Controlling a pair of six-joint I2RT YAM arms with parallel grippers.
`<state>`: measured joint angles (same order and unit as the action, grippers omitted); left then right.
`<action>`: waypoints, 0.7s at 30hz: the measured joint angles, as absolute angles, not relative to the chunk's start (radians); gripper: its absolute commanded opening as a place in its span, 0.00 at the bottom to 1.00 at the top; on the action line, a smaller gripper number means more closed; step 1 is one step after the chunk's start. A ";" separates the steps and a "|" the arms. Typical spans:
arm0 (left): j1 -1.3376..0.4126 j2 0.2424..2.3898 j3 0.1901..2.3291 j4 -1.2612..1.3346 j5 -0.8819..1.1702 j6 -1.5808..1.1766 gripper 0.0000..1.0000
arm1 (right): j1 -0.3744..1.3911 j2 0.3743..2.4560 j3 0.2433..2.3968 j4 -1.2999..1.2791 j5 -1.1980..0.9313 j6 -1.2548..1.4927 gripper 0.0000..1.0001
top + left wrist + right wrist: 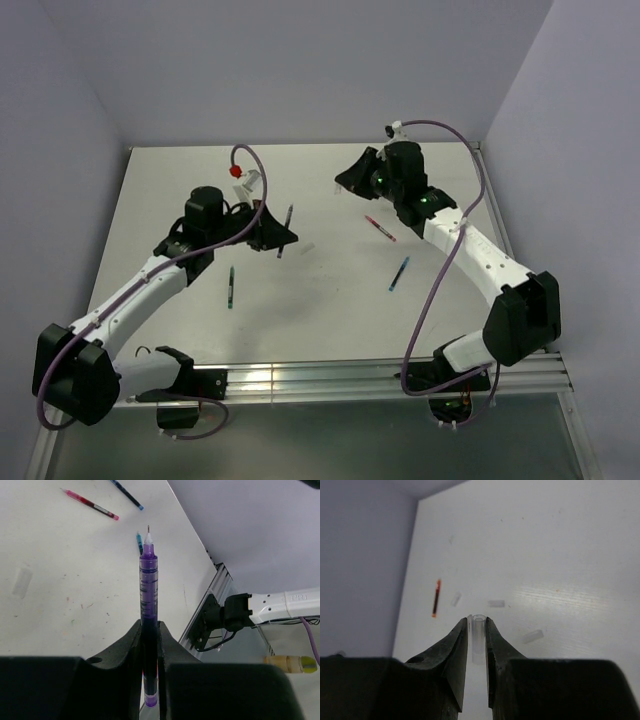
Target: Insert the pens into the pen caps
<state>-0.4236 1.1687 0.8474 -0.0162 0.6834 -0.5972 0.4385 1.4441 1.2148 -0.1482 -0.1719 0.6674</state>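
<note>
My left gripper (149,625) is shut on a purple pen (148,580) whose bare fine tip sticks out ahead of the fingers. From above, that pen (286,228) shows at the left gripper (278,240) over the table's middle. My right gripper (477,622) is shut on a clear pen cap (479,630), its open mouth facing away from the camera. The right gripper (345,182) hangs above the far middle of the table, apart from the left one. Loose caps (496,603) (533,636) (456,599) lie on the table beyond it.
A red pen (380,229), a light blue pen (399,273) and a green pen (231,286) lie loose on the white table (330,310). The red pen lies right of the table's middle. Another cap (21,582) rests close to the left gripper. Walls close three sides.
</note>
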 measured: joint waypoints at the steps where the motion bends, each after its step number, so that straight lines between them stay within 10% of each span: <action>1: -0.451 1.179 0.855 -0.006 0.673 -0.599 0.00 | 0.427 1.431 1.205 -0.125 -0.184 0.690 0.00; 21: -0.625 1.373 0.910 0.152 0.540 -0.654 0.00 | 0.417 1.375 1.071 0.199 -0.380 0.904 0.00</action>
<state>-0.6247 1.3731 0.9096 0.1516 0.5400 -0.6544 0.4171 1.3754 1.0710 0.1986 -0.3801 0.9043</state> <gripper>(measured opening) 0.179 0.232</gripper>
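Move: The cap gripped in the right hand lies some 12 cm ahead of the left hand, 12 cm to its right and nearly level. From the right hand, the purple pen held by the left is about 11 cm back and 12 cm left. On the table roughly 24 cm below, a loose cap lies 11 cm ahead and 4 cm right of the left hand, and the red pen is 4 cm ahead and 11 cm right of the right hand. Carry the purple pen about 7 cm to the right with the left gripper, dipping slightly, until it comes in behind the right hand's cap, then ease to a stop. Meanwhile raise the right gripper about 5 cm, draw it a little left and back, and roll it some 20 degrees, left side rising, so its fingers come nearer level. Keep both grips shut on pen and cap. ##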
